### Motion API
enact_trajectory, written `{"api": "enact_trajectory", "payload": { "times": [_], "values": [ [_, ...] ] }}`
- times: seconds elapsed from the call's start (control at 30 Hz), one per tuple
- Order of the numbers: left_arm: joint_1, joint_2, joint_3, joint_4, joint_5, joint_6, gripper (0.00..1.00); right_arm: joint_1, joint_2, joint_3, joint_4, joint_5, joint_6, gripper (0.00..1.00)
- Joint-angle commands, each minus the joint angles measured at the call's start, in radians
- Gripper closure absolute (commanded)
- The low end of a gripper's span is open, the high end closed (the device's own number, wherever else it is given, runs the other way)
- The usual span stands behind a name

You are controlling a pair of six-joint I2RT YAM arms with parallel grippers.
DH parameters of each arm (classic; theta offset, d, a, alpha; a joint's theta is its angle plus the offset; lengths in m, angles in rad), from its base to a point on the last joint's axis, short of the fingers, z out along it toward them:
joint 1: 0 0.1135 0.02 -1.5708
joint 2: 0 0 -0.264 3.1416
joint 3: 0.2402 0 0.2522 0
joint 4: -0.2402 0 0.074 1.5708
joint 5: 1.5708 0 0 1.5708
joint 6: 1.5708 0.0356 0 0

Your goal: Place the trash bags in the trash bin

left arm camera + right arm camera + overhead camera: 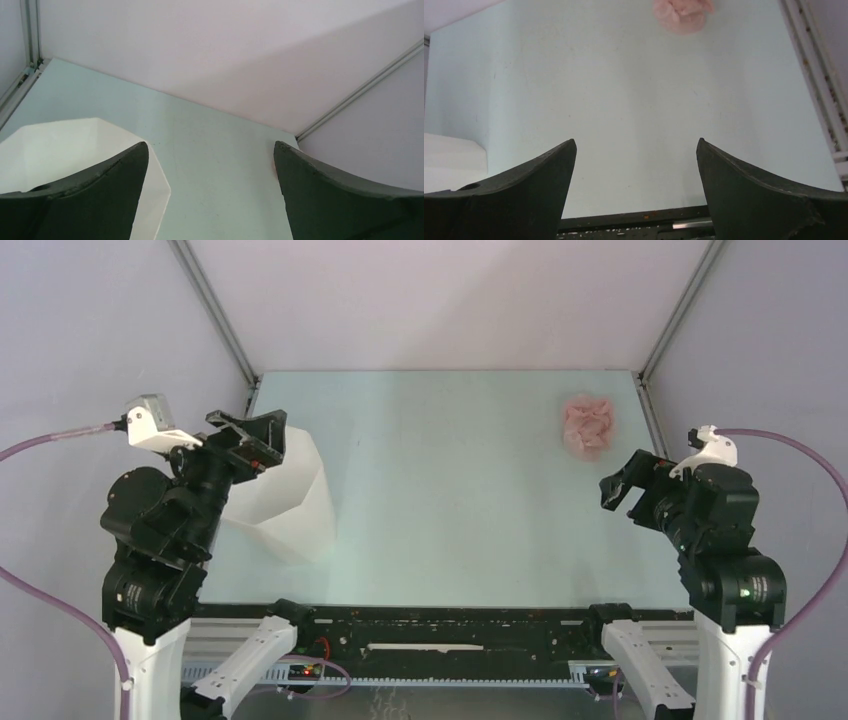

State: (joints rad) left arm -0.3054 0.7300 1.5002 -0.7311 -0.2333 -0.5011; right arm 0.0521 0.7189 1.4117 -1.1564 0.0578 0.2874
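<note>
The pale-pink trash bag lies crumpled in a small wad at the far right of the table; it also shows at the top of the right wrist view. The white faceted trash bin stands upright at the left; its rim shows in the left wrist view. My left gripper is open and empty, above the bin's left rim. My right gripper is open and empty, near the right edge, a short way in front of the bag.
The pale green table is walled by grey panels with metal corner rails. A black rail runs along the near edge between the arm bases.
</note>
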Motion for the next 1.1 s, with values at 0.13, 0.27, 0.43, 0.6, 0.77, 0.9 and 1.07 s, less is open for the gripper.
{"api": "enact_trajectory", "payload": {
  "times": [0.13,0.27,0.43,0.6,0.77,0.9,1.07],
  "values": [
    [-0.02,0.064,-0.029,0.12,0.002,0.129,0.0,-0.117,0.025,-0.099,0.085,-0.149,0.06,0.01],
    [-0.067,0.126,-0.021,0.155,0.012,0.175,0.0,-0.125,0.059,-0.125,0.126,-0.153,0.078,0.01],
    [-0.14,0.202,-0.003,0.196,0.025,0.232,0.0,-0.14,0.13,-0.195,0.199,-0.117,0.171,0.01],
    [-0.17,0.222,-0.055,0.257,0.044,0.271,0.0,-0.261,0.216,-0.287,0.319,-0.265,0.193,0.01],
    [-0.184,0.201,-0.09,0.31,0.055,0.363,0.0,-0.284,0.382,-0.317,0.461,-0.278,0.216,0.02],
    [-0.222,0.183,-0.106,0.322,0.013,0.491,0.0,-0.31,0.572,-0.269,0.566,-0.298,0.212,0.07],
    [-0.272,0.154,-0.116,0.287,-0.021,0.58,0.0,-0.371,0.853,-0.104,0.596,-0.271,0.145,0.31]
  ]
}}
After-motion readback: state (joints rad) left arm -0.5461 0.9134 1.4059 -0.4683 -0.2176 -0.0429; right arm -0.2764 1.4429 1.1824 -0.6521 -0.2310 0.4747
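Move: The pink trash bag lies on the table about 34 cm ahead of the open, empty right hand, some 5 cm to its right and about 30 cm below; the table's right edge runs some 12 cm to the right of the bag. From the left hand, which is also open and empty, the bag is about 32 cm ahead, 50 cm to the right and 44 cm down, while the white bin stands 13 cm ahead, 9 cm left and 36 cm below. The right hand dives forward and down towards the pink bag with growing speed, some 18 cm each way and edging about 5 cm right, while its fingertips tip about 25 degrees further down, its left side rolls up about as much, and the fingers start closing late, by roughly a quarter, still short of the bag. Meanwhile the open left hand swings about 8 cm right and forward from beside the bin, dips some 4 cm before partly rising and easing back, rolls its left side up and turns slightly clockwise. ##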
